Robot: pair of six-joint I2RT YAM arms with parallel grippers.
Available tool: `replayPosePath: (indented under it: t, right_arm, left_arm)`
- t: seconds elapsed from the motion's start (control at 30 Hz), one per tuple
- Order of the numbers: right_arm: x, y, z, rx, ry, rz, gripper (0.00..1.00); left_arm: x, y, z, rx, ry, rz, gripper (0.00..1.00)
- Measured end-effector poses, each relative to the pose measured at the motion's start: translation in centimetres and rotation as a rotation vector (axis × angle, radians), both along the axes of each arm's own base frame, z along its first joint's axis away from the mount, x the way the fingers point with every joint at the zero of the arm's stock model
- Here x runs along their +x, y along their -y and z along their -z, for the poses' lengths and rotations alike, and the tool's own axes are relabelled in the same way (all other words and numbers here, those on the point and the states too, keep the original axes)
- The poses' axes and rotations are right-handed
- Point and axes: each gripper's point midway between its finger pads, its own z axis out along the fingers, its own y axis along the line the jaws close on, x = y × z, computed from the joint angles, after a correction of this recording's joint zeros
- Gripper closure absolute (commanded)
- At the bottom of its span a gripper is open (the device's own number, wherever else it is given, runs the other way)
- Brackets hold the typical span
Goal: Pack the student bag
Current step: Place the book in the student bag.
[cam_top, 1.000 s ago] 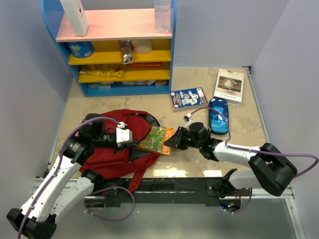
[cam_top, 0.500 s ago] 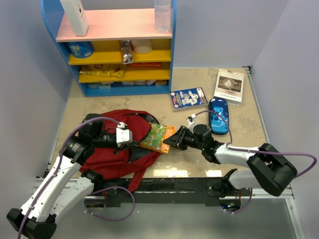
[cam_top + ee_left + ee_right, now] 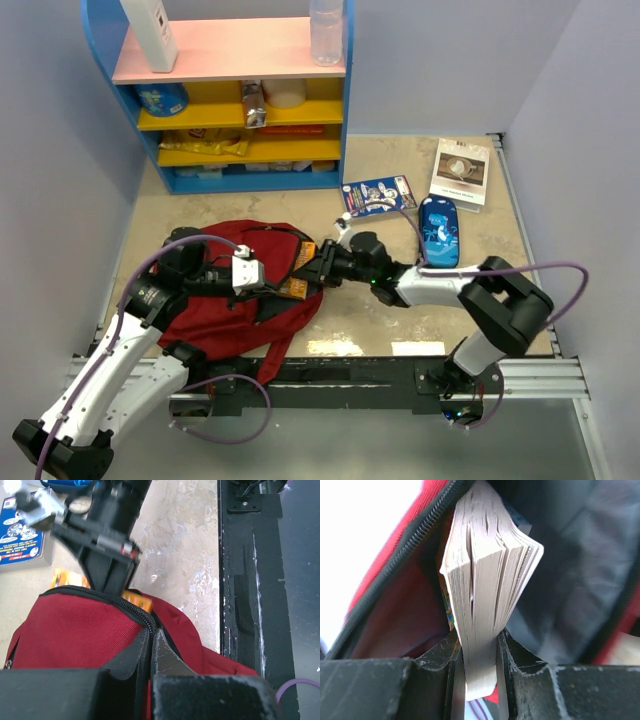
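Note:
The student bag point(image 3: 225, 305), a dark red backpack, lies on the table in front of the left arm with its opening facing right. My left gripper point(image 3: 151, 639) is shut on the bag's zipper edge point(image 3: 115, 603) and holds the mouth up. My right gripper point(image 3: 322, 268) is shut on an orange and green book point(image 3: 294, 289), most of which is inside the opening. In the right wrist view the book's page edges point(image 3: 487, 575) stand between my fingers point(image 3: 442, 655), with the bag's dark lining point(image 3: 580, 555) around them. The left wrist view shows the right gripper point(image 3: 107, 555) at the bag's mouth.
A blue pencil case point(image 3: 438, 232), a blue book point(image 3: 378, 196) and a white and brown book point(image 3: 461, 172) lie on the table to the right. A blue shelf unit point(image 3: 240, 100) with bottles and packets stands at the back. The black base rail point(image 3: 350, 375) runs along the near edge.
My right gripper has moved left with the book, which has gone from lying at the bag's mouth to mostly inside it. The left arm has not moved.

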Motion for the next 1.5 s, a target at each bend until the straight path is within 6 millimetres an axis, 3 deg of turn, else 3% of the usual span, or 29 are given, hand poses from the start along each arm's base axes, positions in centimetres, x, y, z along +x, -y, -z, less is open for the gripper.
replayPosePath:
  t: [0.27,0.47,0.57,0.6,0.77,0.97,1.07,1.17,1.27,1.5]
  right_arm:
    - [-1.8,-7.9,3.3,-0.086,0.018,-0.166,1.0]
    - [-3.2,-11.3,4.2,-0.11,0.044,-0.285,1.0]
    - [-3.5,-12.1,4.3,-0.128,0.051,-0.351,0.61]
    - [-3.5,-12.1,4.5,-0.138,0.057,-0.365,0.44]
    - [-3.9,-9.0,4.4,-0.232,0.087,-0.402,0.01]
    - [-2.0,-4.6,-1.3,-0.288,0.293,-0.363,0.01]
    - [0.2,-2.2,-2.5,-0.344,0.362,-0.308,0.01]
    - [3.4,0.7,-2.0,-0.479,0.409,-0.241,0.01]
    - [6.3,2.3,-1.4,-0.631,0.465,-0.212,0.01]
    - [10.8,2.7,1.3,-0.875,0.6,-0.272,0.01]
  left_arm:
    - [0.0,0.0,0.0,0.002,-0.001,-0.002,1.0]
    - [0.0,0.0,0.0,0.0,-0.001,0.001,1.0]
    - [0.0,0.0,-0.1,0.0,0.001,0.001,1.0]
    - [0.0,0.0,-0.1,0.0,0.001,0.001,1.0]
    - [-0.1,0.0,-0.1,-0.002,-0.001,0.008,1.0]
    - [-0.2,0.1,-0.2,-0.005,0.01,0.021,1.0]
    - [-0.3,0.1,-0.3,-0.006,0.008,0.023,1.0]
    - [-0.5,0.0,-0.2,-0.003,0.001,0.027,1.0]
    - [-0.5,0.0,-0.2,-0.002,0.002,0.029,1.0]
    - [-0.6,0.0,-0.4,-0.003,0.004,0.029,1.0]
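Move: The right hand still pinches the book by its near edge, the far part already in the student bag; the bag's opening is about 5 cm to its left, 1 cm back and 3 cm lower. The blue box on the table lies some 17 cm ahead, 17 cm right and 10 cm below, and the blue pencil case about 9 cm ahead and 31 cm right. From the left hand, which still pinches the zipped edge, the opening is about 4 cm ahead, 5 cm right and 4 cm lower. The right hand pushes the pinched book about 12 cm left into the bag, sinking some 4 cm, easing back a little and turning about 20 degrees counter-clockwise, then opens wide to let go while the left hand keeps its pinch on the zipped edge. Empty, the right hand backs out to the right and up, then swings some 14 cm forward and slightly down towards the far end of the opening, its fingers tipping to point down, spread on either side of the red rim, where a touch can't be made out. ##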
